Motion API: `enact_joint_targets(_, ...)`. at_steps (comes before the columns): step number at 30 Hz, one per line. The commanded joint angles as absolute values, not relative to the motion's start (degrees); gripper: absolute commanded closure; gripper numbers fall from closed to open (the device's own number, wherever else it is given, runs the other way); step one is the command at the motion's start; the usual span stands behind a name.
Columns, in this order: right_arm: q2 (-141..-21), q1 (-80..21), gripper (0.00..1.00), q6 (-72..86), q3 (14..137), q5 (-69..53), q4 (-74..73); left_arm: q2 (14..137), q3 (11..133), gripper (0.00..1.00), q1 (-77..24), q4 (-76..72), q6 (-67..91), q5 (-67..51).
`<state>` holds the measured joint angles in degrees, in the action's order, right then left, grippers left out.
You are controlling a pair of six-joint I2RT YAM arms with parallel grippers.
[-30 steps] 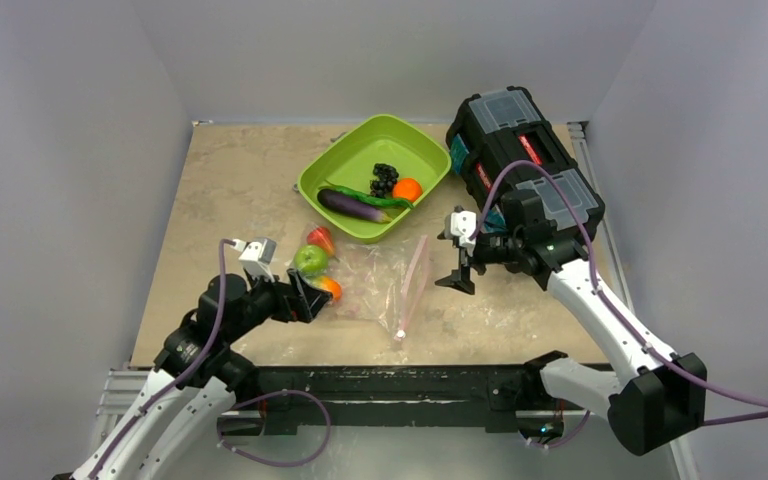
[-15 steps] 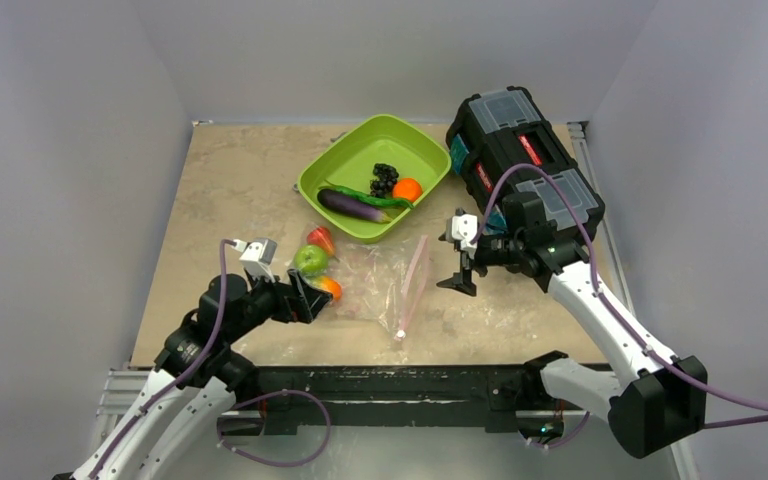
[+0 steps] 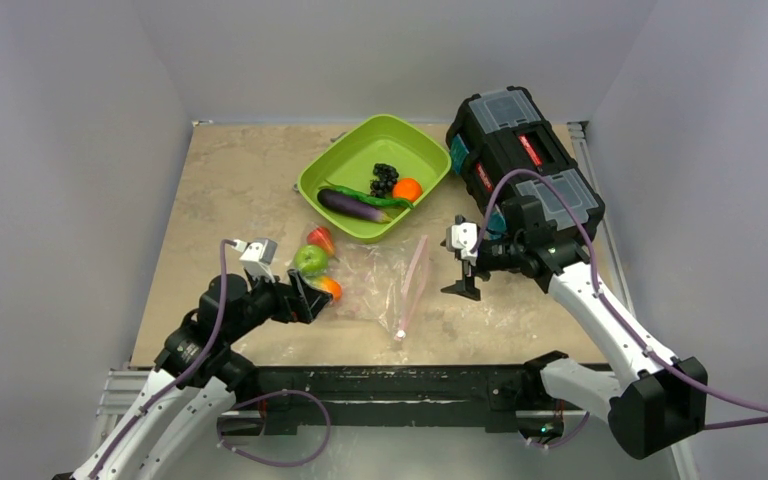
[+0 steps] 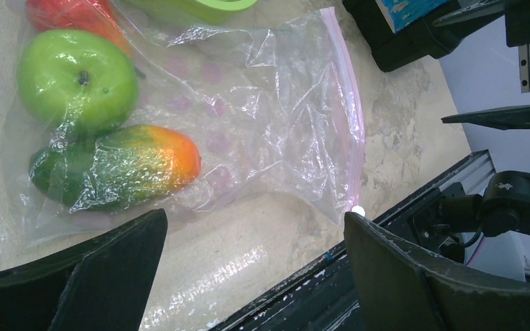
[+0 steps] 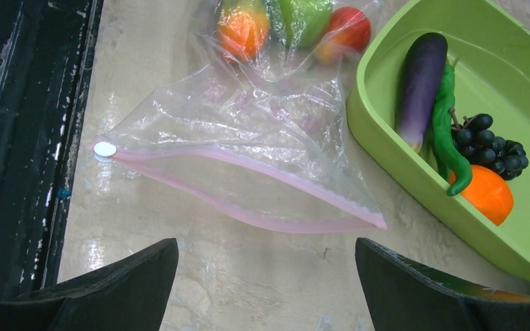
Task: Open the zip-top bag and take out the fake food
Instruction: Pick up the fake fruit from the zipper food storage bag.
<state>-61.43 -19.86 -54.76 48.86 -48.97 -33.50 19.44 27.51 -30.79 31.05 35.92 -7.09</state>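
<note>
The clear zip-top bag [image 3: 385,283] lies flat on the table, its pink zip strip [image 5: 248,181] facing right with the two lips slightly parted. At its closed left end sit fake food pieces: a green apple [image 3: 310,260], a red strawberry [image 3: 321,238] and an orange-green mango [image 4: 121,169]. An eggplant [image 5: 419,86], green pod, grapes [image 5: 490,141] and orange [image 5: 488,194] lie in the lime-green tray [image 3: 360,160]. My left gripper [image 4: 255,217] is open, raised beside the bag's left end. My right gripper [image 5: 267,243] is open just right of the zip strip, touching nothing.
A black toolbox [image 3: 520,150] stands at the back right, close behind the right arm. The black rail [image 3: 390,385] runs along the table's near edge, just below the bag's white slider [image 5: 103,148].
The right gripper has barely moved, still open. The left arm and the bag have not moved.
</note>
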Motion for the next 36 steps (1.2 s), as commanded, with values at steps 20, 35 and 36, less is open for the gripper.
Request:
enact_joint_targets(20, -70.34, -29.38, 0.38, -34.02, 44.72, -41.30, -10.53, 32.66, 29.68, 0.25, -30.78, 25.23, 33.37, 12.62)
enact_joint_targets(35, -76.82, -37.25, 0.70, -40.73, 43.19, -28.30, -9.11, 42.86, 26.39, 0.61, -23.91, 14.14, 34.97, 10.44)
enact_joint_targets(36, -77.01, -37.31, 0.70, -40.49, 43.16, -27.77, -8.73, 43.41, 26.11, 0.63, -23.64, 13.81, 35.11, 10.36)
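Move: From the left gripper, the green-orange papaya in the bag's closed end lies about 9 cm ahead, 2 cm left and 11 cm down; the green apple is some 7 cm beyond it and 2 cm farther left. From the right gripper, the middle of the gaping pink zip mouth is about 7 cm left, 2 cm ahead and 12 cm down, with the white slider 11 cm left and 10 cm back, also well below. Sink the right gripper about 9 cm while carrying it some 6 cm left to the bag's mouth, narrowing the fingers to roughly a third open so the tips slip in under the upper pink lip. Meanwhile bring the left gripper forward about 8 cm, left and down about 5 cm each, over the papaya, swinging it some 20 degrees counter-clockwise and half closing its fingers. ##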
